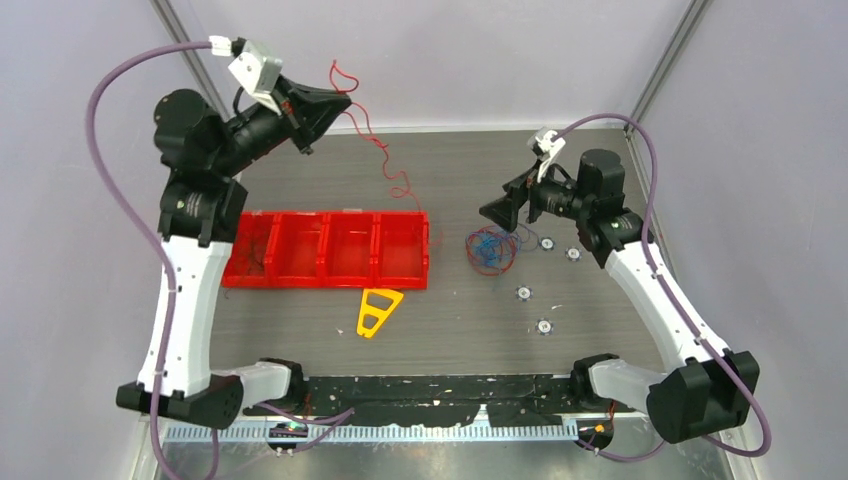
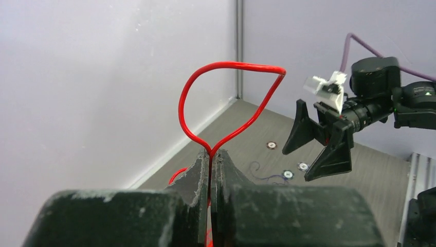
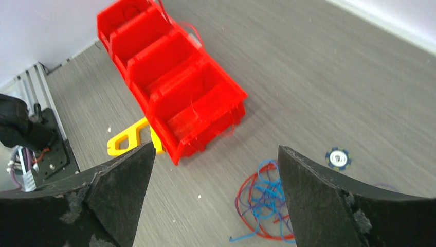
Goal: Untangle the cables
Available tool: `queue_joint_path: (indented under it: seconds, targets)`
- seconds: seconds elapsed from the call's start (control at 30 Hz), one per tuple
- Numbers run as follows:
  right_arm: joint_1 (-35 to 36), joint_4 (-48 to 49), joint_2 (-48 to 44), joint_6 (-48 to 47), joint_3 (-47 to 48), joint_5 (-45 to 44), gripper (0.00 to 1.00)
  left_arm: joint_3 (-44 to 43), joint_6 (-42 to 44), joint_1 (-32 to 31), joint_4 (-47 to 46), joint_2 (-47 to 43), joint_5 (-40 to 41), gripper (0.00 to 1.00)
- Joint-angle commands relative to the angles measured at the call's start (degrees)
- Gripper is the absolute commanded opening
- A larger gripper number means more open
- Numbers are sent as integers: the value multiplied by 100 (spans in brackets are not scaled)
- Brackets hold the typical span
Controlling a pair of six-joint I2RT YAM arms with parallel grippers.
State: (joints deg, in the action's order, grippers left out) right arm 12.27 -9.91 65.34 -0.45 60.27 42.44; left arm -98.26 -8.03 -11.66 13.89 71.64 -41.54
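Observation:
My left gripper (image 1: 338, 100) is raised at the back left and shut on a red cable (image 1: 390, 165), which hangs in kinks down to the table behind the bin. In the left wrist view the red cable (image 2: 226, 69) loops up out of the closed gripper (image 2: 212, 154). A tangle of red and blue cables (image 1: 490, 250) lies on the table right of the bin; it also shows in the right wrist view (image 3: 262, 203). My right gripper (image 1: 498, 213) hovers well above the tangle, open and empty (image 3: 216, 159).
A red four-compartment bin (image 1: 328, 250) sits left of centre, with a yellow triangular piece (image 1: 378, 311) in front of it. Several small round tokens (image 1: 522, 292) lie on the table at the right. Walls close in at the back and sides.

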Motion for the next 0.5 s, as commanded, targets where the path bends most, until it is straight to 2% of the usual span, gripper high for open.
queue_joint_path:
  seconds: [0.0,0.23,0.3,0.47]
  targets:
    - [-45,-80,105,-562,-59,-78,95,-271,526,185,471,-412,170,0]
    - [-59,-117,376,-718,20,-32,95,-458,348,888,314,-770,976,0]
    - [-58,-137,423,-727,46,-26,95,-547,537,1018,479,-826,1213,0]
    - [-50,-163,518,-731,84,-11,95,118,722,1555,534,-1139,1645,0]
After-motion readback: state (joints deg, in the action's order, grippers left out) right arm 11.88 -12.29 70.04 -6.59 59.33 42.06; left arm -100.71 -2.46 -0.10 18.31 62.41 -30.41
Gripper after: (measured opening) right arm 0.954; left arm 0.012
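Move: The tangle of blue and red cable lies about 29 cm below the open right hand, some 5 cm ahead and 2 cm to its left. One poker chip sits roughly 10 cm beyond the tangle; a side chip is about 13 cm to the tangle's right and 2 cm farther out. The left hand already holds the freed red cable: from it the red bin is about 50 cm below, 16 cm left and 4 cm ahead, the yellow bracket 11 cm back and 1 cm left. The freed red cable stays pinched in the shut left fingers, carried high over the red bin about 10 cm to the left, rising some 5 cm and drawing back slightly, the wrist swinging counter-clockwise about 25 degrees and tipping up. Meanwhile the right hand, fingers kept wide open, sinks about 4 cm towards the remaining tangle, easing slightly forward and touching nothing. ##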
